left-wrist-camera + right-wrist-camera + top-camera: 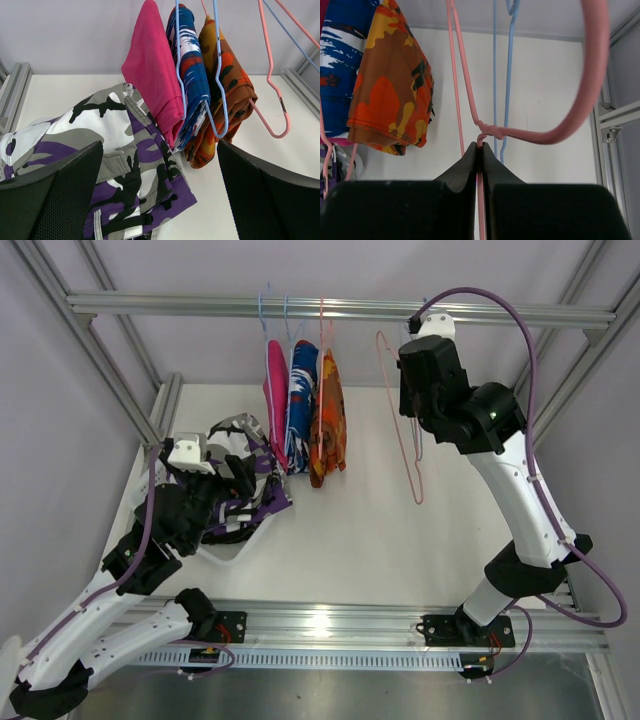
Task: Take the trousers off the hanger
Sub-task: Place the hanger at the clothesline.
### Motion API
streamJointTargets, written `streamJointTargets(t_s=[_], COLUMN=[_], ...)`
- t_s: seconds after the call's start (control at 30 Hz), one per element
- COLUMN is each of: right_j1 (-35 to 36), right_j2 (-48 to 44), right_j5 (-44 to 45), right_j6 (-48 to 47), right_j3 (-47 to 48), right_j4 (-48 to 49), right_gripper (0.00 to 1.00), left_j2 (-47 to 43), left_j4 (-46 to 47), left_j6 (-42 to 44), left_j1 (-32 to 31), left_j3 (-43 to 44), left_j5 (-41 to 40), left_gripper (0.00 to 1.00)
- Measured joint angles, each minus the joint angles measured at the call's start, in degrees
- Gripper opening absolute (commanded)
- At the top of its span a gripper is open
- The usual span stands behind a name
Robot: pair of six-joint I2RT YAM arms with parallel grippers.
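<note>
Three trousers hang side by side from the top rail [200,304]: pink [274,390], blue-white-red patterned [301,400] and orange [329,420]. In the left wrist view they are the pink [152,75] and the blue-patterned [192,75] on blue hangers and the orange [230,95] on a pink one. Purple-white camouflage trousers [262,502] [125,150] lie crumpled in a white bin on the table. My left gripper [238,476] [159,143] hovers over them, wide open and holding nothing. My right gripper [415,330] [480,146] is shut on the neck of a bare pink hanger [410,455] [545,135].
Aluminium frame posts [120,390] stand along both sides of the white table [400,550], with a cross rail at the near edge [330,620]. Thin blue hanger wires [509,75] hang behind the pink hanger in the right wrist view.
</note>
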Motion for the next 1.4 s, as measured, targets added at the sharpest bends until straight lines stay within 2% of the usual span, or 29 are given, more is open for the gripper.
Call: streamJointTargets(t_s=[0.67,1.4], right_j1=[-4.15,-8.37], right_j2=[2.47,6.1], right_j5=[-4.37,-4.98], right_j6=[-5.18,-7.96], right_j3=[1.75,4.26], right_j4=[8.04,13.94], right_gripper=[0.0,0.0], left_j2=[0.04,0.04], left_j4=[0.0,-0.02], left_j6=[-0.02,-0.04], left_j1=[0.0,0.0], left_j3=[-0.15,-0.15], left_j5=[0.46,2.43], left_gripper=[1.0,0.99])
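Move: Ahead of the right hand, which already grips the pink hanger just below its hook, the empty stretch of clothesline lies about 10 cm farther out and 5 cm higher. The empty blue hanger hangs from it, its middle about 10 cm ahead, 4 cm right and 12 cm below the hand; the orange trousers hang 10 cm ahead, 15 cm left, 8 cm below. From the left hand that stretch is some 25 cm ahead, 38 cm right, 12 cm up. Carrying the pink hanger forward and somewhat up, the right hand brings its hook to the clothesline, just left of the empty blue hanger: about 7 cm out and 3 cm up, the rise done before the last bit of forward travel. The wrist tips the fingers up by some 10 degrees while they stay shut on the wire. ##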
